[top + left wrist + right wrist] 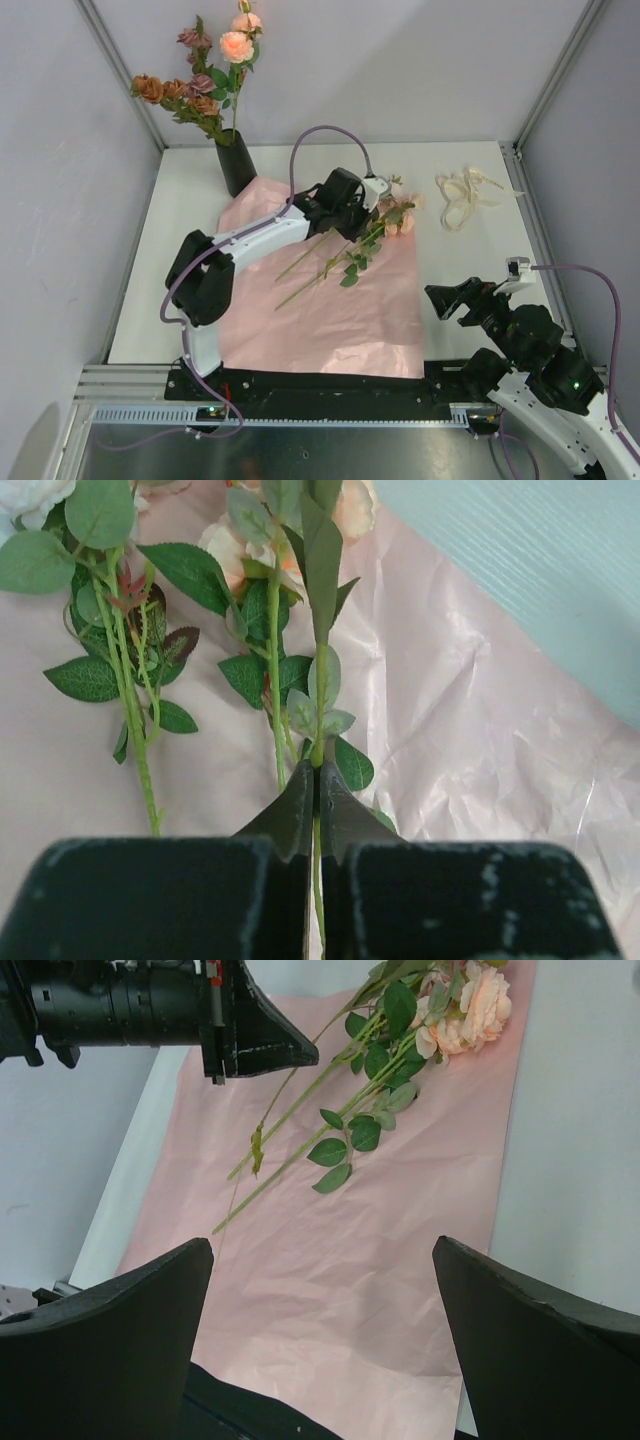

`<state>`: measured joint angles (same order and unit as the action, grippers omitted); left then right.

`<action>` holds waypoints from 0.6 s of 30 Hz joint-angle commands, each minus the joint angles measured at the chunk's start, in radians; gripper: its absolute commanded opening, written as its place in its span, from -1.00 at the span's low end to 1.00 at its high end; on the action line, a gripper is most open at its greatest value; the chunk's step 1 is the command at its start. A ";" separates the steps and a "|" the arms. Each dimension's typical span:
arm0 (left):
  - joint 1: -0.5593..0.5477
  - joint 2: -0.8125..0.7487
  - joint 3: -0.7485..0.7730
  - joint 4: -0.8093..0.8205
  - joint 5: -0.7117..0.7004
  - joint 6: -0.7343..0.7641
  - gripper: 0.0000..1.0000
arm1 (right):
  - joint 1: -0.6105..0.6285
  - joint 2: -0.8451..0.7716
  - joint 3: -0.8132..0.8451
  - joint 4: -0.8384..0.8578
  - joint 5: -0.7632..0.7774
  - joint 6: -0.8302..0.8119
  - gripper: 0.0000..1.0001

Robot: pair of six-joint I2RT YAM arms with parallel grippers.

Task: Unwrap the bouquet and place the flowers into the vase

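The black vase (pixel 236 162) stands at the back left of the table with several roses (pixel 212 75) in it. The bouquet lies unwrapped: a few loose flowers (pixel 372 232) rest on the flat pink paper (pixel 330 320), heads to the right. My left gripper (pixel 362 222) is down over them. Its jaws (pixel 317 770) are shut on one green stem (pixel 321 695), which runs up to a peach head (pixel 355 505). Another leafy stem (pixel 135 730) lies free to its left. My right gripper (pixel 447 298) hovers open over the paper's near right edge, with nothing between its fingers (pixel 322 1245).
A cream ribbon (pixel 465 195) lies loose on the white table at the back right. Grey walls close in the left, back and right sides. The black base rail (pixel 330 385) runs along the near edge.
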<state>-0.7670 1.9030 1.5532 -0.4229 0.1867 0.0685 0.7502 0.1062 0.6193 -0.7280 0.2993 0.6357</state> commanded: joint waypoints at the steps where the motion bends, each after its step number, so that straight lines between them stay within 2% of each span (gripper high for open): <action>1: 0.007 -0.148 -0.074 0.167 -0.016 -0.046 -1.00 | 0.004 -0.010 0.000 0.024 0.013 0.004 0.99; 6: 0.046 -0.291 -0.169 0.286 -0.054 -0.098 -1.00 | 0.004 -0.007 0.000 0.025 0.015 0.003 0.99; 10: 0.128 -0.400 -0.271 0.430 -0.038 -0.164 -1.00 | 0.006 -0.005 0.000 0.025 0.014 0.001 0.99; 18: 0.316 -0.542 -0.325 0.585 -0.173 -0.101 -1.00 | 0.005 0.006 0.000 0.028 0.017 -0.001 0.99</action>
<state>-0.5240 1.4288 1.2392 0.0128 0.0963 -0.0559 0.7509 0.1062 0.6193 -0.7280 0.2993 0.6357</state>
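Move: My left hand already holds a pale rose by its stem, clear of the paper. The dark vase it is meant for stands about 34 cm to the left and 22 cm ahead, its middle at roughly my hand's height. The blooms of the remaining pink roses lie some 15 cm ahead, 14 cm right and 9 cm lower; the pink paper's middle is about 6 cm back, 11 cm left and 12 cm down. From my idle right hand, the vase is some 41 cm ahead, 58 cm left and 7 cm lower. Keeping the stem pinched in shut fingers, I lift my left hand about 17 cm away from the remaining roses. I barely drift at first, then speed up and sweep some 12 cm left and a little forward towards the vase. As it climbs I swing the fingertips up from steeply down to nearly level and turn them counter-clockwise about 20 degrees, to stand the rose up. ##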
